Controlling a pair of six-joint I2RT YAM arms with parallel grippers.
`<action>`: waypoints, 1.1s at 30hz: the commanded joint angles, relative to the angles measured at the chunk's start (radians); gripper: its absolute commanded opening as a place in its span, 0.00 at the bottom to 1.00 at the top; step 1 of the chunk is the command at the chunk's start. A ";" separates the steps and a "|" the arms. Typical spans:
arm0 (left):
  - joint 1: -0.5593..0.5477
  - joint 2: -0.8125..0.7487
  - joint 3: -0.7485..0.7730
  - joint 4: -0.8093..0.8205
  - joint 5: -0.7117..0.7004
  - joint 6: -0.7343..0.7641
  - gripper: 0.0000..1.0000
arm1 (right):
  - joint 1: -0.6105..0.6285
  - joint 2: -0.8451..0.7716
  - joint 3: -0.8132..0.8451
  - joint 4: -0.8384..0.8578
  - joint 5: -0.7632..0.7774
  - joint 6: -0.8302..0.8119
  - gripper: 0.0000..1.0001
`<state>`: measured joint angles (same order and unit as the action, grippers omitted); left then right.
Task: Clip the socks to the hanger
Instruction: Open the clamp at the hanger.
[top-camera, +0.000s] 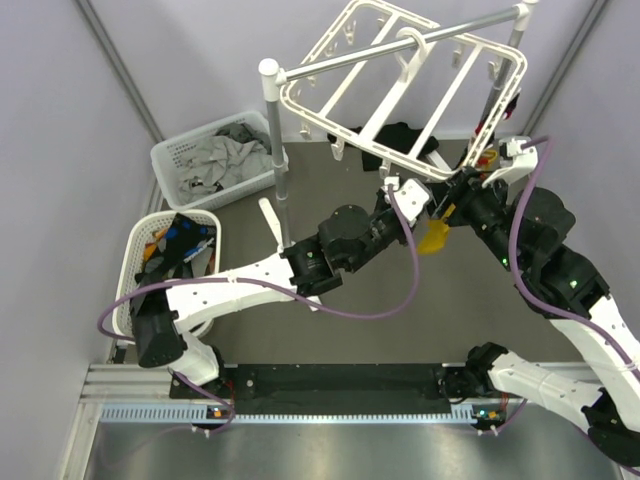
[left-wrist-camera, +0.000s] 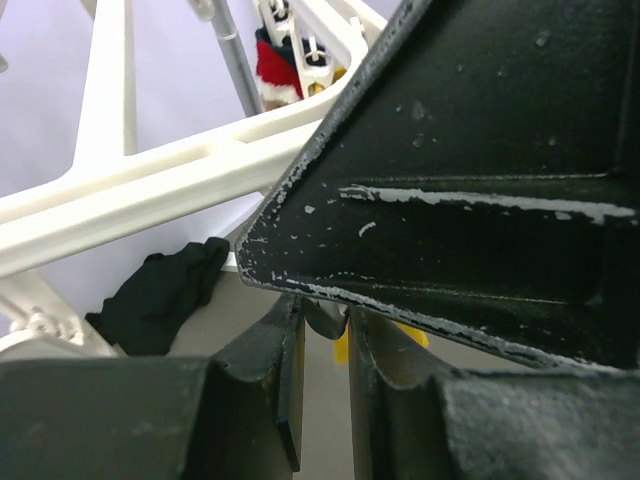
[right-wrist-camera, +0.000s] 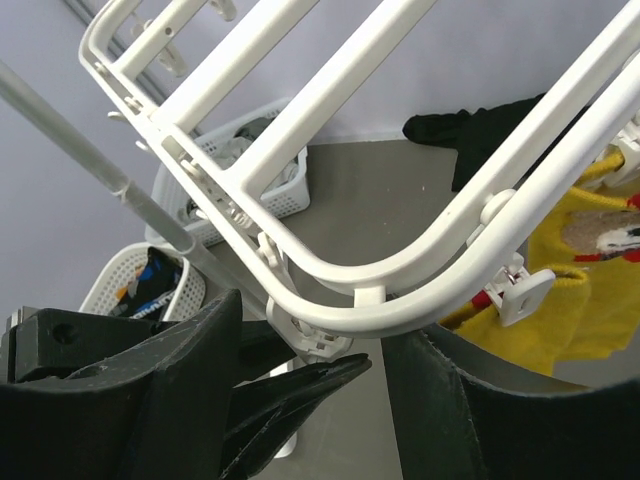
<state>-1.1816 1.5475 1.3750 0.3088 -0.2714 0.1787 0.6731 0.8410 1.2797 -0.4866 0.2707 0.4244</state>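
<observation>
The white hanger (top-camera: 400, 75) hangs tilted from the grey pole rack. A yellow sock (right-wrist-camera: 580, 290) with red and white marks hangs from a clip (right-wrist-camera: 520, 288) on the hanger's near rim; it also shows as the yellow sock (top-camera: 433, 238) from above. My left gripper (left-wrist-camera: 325, 320) is nearly closed, pinching a clip at its fingertips just under the hanger's corner. My right gripper (right-wrist-camera: 325, 330) stands open, its jaws either side of the rim's corner and a free clip (right-wrist-camera: 310, 335). The left gripper's tip points sideways between them. More socks (top-camera: 175, 245) lie in the near basket.
The pole rack's upright (top-camera: 275, 150) stands left of the hanger, with its crossbar (top-camera: 400, 45) above. A white basket (top-camera: 160, 155) of pale grey cloths is at the back left, and the socks' basket (top-camera: 135, 250) is nearer. A black garment (top-camera: 400, 135) lies under the hanger.
</observation>
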 joint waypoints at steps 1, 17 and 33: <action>-0.047 0.025 0.027 -0.085 -0.002 0.041 0.00 | -0.004 0.007 0.070 0.114 0.007 0.017 0.56; -0.119 0.072 0.084 -0.135 -0.121 0.119 0.00 | -0.004 0.027 0.049 0.068 0.048 0.010 0.41; -0.119 -0.047 0.015 -0.178 -0.157 -0.013 0.66 | -0.004 0.030 0.050 0.059 0.016 0.017 0.00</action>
<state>-1.2781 1.5738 1.4303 0.2008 -0.4553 0.2337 0.6727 0.8604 1.2984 -0.4881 0.3088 0.4397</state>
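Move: At the near corner of the hanger, the clamp still sits between the left fingertips and roughly 1 cm ahead of the right hand point, between the right hand's parted fingers. The hanger's corner rail runs some 3 cm above it. From the right hand, the yellow sock hangs about 8 cm to the right, 5 cm farther out and 8 cm lower. The next clamp lies some 8 cm left and 4 cm ahead of the left hand. Closing from wide to about half that gap, the right fingers pinch the clamp beside the left ones, while the right hand eases barely 1 cm down, forward and to its right, then comes up about 1 cm. The left hand keeps its hold, turning some 5 degrees counter-clockwise; once the right has closed, its fingers open and it backs off 1 to 1.5 cm, back and down. ##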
